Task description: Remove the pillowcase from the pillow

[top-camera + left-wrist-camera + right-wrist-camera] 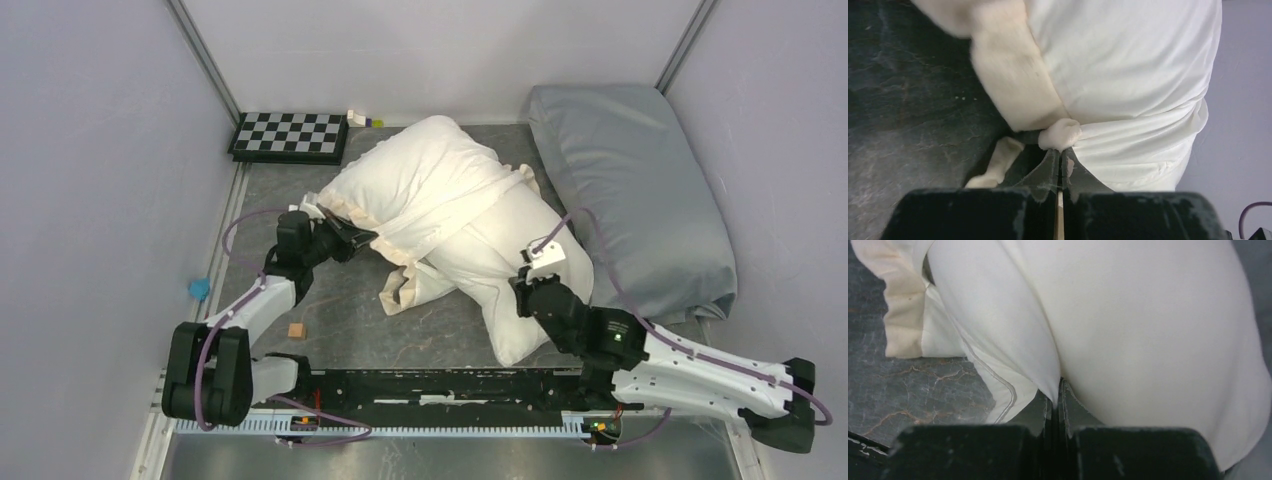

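Observation:
The cream pillowcase [420,175] covers the far left part of the white pillow [505,310], whose bare end sticks out toward the near right. The case's ruffled frill [403,290] hangs loose on the table. My left gripper [352,240] is at the case's left edge. In the left wrist view, that gripper [1060,151] is shut on a bunched bit of the pillowcase's frill [1060,134]. My right gripper [524,283] presses against the bare pillow. In the right wrist view, the gripper [1057,390] is shut on a fold of the pillow [1148,330], beside its piped corner.
A pale blue-grey pillow [630,190] lies along the right wall, touching the white one. A checkerboard [290,135] and small items [362,118] sit at the back. A small wooden block [297,330] and a blue object [199,288] lie near the left arm.

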You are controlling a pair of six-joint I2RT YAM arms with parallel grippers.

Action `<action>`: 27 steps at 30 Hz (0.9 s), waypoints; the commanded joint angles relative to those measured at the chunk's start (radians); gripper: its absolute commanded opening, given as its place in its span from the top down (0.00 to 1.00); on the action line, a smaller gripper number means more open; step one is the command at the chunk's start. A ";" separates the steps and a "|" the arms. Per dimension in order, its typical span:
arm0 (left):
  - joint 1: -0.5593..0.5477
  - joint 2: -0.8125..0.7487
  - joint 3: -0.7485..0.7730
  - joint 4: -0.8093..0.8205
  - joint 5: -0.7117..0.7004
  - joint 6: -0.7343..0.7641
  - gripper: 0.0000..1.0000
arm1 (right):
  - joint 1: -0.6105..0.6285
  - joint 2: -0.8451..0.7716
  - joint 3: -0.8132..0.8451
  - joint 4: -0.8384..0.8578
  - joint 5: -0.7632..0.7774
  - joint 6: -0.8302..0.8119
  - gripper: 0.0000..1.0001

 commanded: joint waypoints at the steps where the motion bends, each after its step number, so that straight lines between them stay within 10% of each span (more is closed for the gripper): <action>1: 0.088 -0.087 -0.077 0.023 -0.162 -0.046 0.98 | -0.006 -0.173 0.070 -0.265 0.295 0.075 1.00; 14: 0.184 -0.505 -0.168 -0.180 -0.442 -0.056 0.98 | -0.006 -0.310 0.095 -0.186 0.184 -0.128 0.96; 19: 0.182 -0.526 -0.146 -0.129 -0.279 -0.030 0.98 | -0.006 -0.160 0.089 -0.034 -0.178 -0.294 0.20; 27: 0.178 -0.534 -0.089 -0.138 -0.122 0.008 0.98 | -0.006 0.005 0.253 0.061 -0.332 -0.441 0.02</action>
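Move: The left fingers already hold the pillowcase's cream edge; the pillow's middle lies about 20 cm to their right, level ahead and 6 cm below, the loose cream flap 7 cm right, 13 cm back and 10 cm below, the chessboard 20 cm left and 26 cm ahead, 12 cm below. The right fingers already pinch white cloth; from them the pillow's middle is 14 cm left, 12 cm ahead and 9 cm below, the grey cushion 27 cm right, 20 cm ahead and 9 cm below. Leftward, about 8 cm, the left hand drags the pillowcase's cream edge, backing up slightly, then rising some 4 cm and turning 20 degrees counter-clockwise with its grip kept. The right hand first pulls its pinched cloth rightward and up about 5 cm, then opens wide, lets go and swings back left over the white cloth, turning counter-clockwise. ##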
